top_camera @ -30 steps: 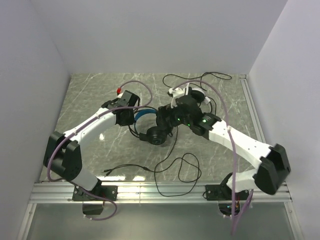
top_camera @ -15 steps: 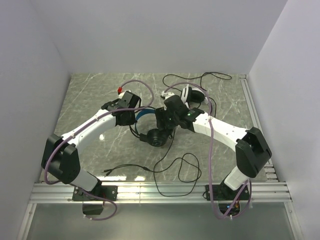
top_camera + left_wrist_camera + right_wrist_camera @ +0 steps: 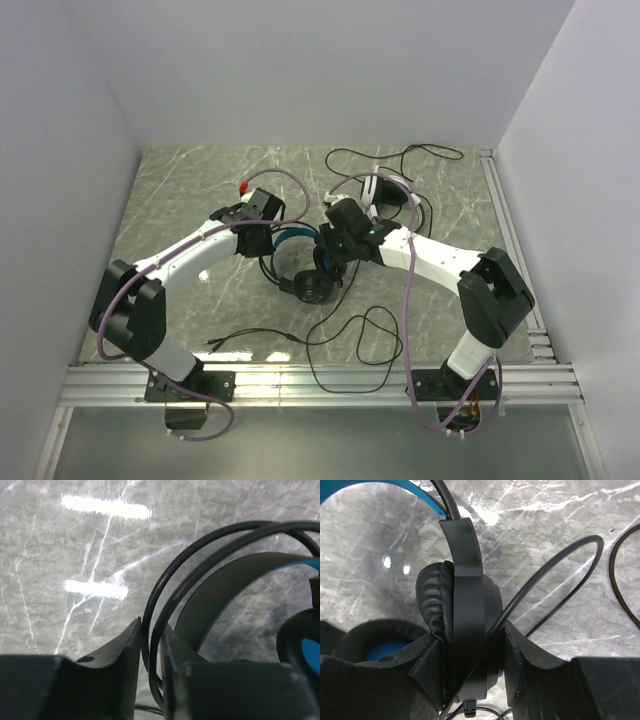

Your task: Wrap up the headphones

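Observation:
The black headphones (image 3: 303, 272) with a blue headband (image 3: 291, 237) lie mid-table, between both arms. My right gripper (image 3: 470, 637) is shut on one black ear cup (image 3: 467, 610), its fingers pressing both sides, with a strand of thin black cable (image 3: 545, 575) caught against the cup. My left gripper (image 3: 151, 627) stands narrowly open at the headband (image 3: 225, 590), and two cable loops (image 3: 200, 545) pass loosely between its fingers. The white headphones (image 3: 385, 188) lie behind the right arm. In the top view the right gripper (image 3: 328, 262) and the left gripper (image 3: 265, 240) flank the black set.
Loose black cable (image 3: 350, 340) curls over the marble table toward the front, and more loops (image 3: 400, 155) lie near the back wall. A metal rail (image 3: 320, 380) runs along the front edge. White walls close in on three sides.
The right arm swung left and down onto the black headphones, and its jaws closed on the ear cup. The left jaws parted a little around the cable.

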Robot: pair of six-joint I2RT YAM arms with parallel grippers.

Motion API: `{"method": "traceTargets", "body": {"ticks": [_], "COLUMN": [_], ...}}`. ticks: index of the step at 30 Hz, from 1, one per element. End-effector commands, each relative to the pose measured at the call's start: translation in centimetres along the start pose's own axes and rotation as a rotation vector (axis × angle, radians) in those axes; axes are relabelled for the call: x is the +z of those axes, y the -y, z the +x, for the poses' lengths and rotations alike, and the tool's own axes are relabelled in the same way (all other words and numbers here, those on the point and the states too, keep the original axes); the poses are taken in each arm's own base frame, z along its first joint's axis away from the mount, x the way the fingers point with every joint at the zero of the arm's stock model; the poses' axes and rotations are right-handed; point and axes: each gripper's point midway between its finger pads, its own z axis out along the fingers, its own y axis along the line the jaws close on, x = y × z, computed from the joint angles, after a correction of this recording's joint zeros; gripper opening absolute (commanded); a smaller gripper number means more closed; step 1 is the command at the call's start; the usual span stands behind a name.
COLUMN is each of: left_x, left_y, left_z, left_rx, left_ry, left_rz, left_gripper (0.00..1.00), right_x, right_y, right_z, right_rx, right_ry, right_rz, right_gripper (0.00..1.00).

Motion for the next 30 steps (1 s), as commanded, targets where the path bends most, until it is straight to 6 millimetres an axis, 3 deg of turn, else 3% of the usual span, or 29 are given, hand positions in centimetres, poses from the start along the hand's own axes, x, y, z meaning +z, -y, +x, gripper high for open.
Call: {"method": "traceTargets", "body": {"ticks": [1,5,15,21,26,30], "left_x": [-0.1,0.4,1.5,2.4,3.4,3.5], "left_y": [2.1,2.1,1.6,0.3,0.4,0.6], "left_z": [-2.1,-1.6,-0.6,0.6,1.8,1.9], "left_rx": [-0.047,-0.03,-0.004,0.008,0.014,0.018], "left_ry": [0.071,0.051,0.026,0.019,-0.002,0.005], "left_rz": [0.072,0.076,0.046,-0.001,0.017,0.04], "left_gripper": [0.28,0.38,0.38,0.41,0.47,0.46], "right_x": [-1.1,-1.5,-1.4,-1.5,-1.6,-1.6], "right_y": [-0.5,-0.8,-0.9,-0.7,-0.6,-0.8], "right_z": [-1.5,-1.7,-1.4,-1.6,-1.6,-1.7], "right_rx": [0.008,0.003,-0.027,-0.066,-0.076,-0.081], "right_ry": [0.047,0.058,0.039,0.039,0.029,0.029], "right_rz": [-0.022,-0.04,-0.058,-0.078,-0.091,-0.102], "right_gripper": [0.37,0.36,0.36,0.34,0.34,0.34]}}
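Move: The headphones' headband tubes run between the left fingertips, already slackened, maybe 1 cm below the hand point; the blue headband pad lies some 6 cm to this hand's right and 3 cm ahead, the near earcup about 10 cm right and 7 cm back, both a little lower. The right hand already grips the far earcup; from it the near earcup is about 3 cm left and 6 cm back, the white headphones roughly 15 cm right and 17 cm ahead. With the headband tubes still between its fingers, the left hand opens them farther to nearly half, easing a centimetre forward and right, then sinks about 4 cm around the tubes towards the table while drawing back above its starting spot. The right hand keeps its pinch on the far earcup, creeping about 1 cm back and right and turning some 5 degrees counter-clockwise. ##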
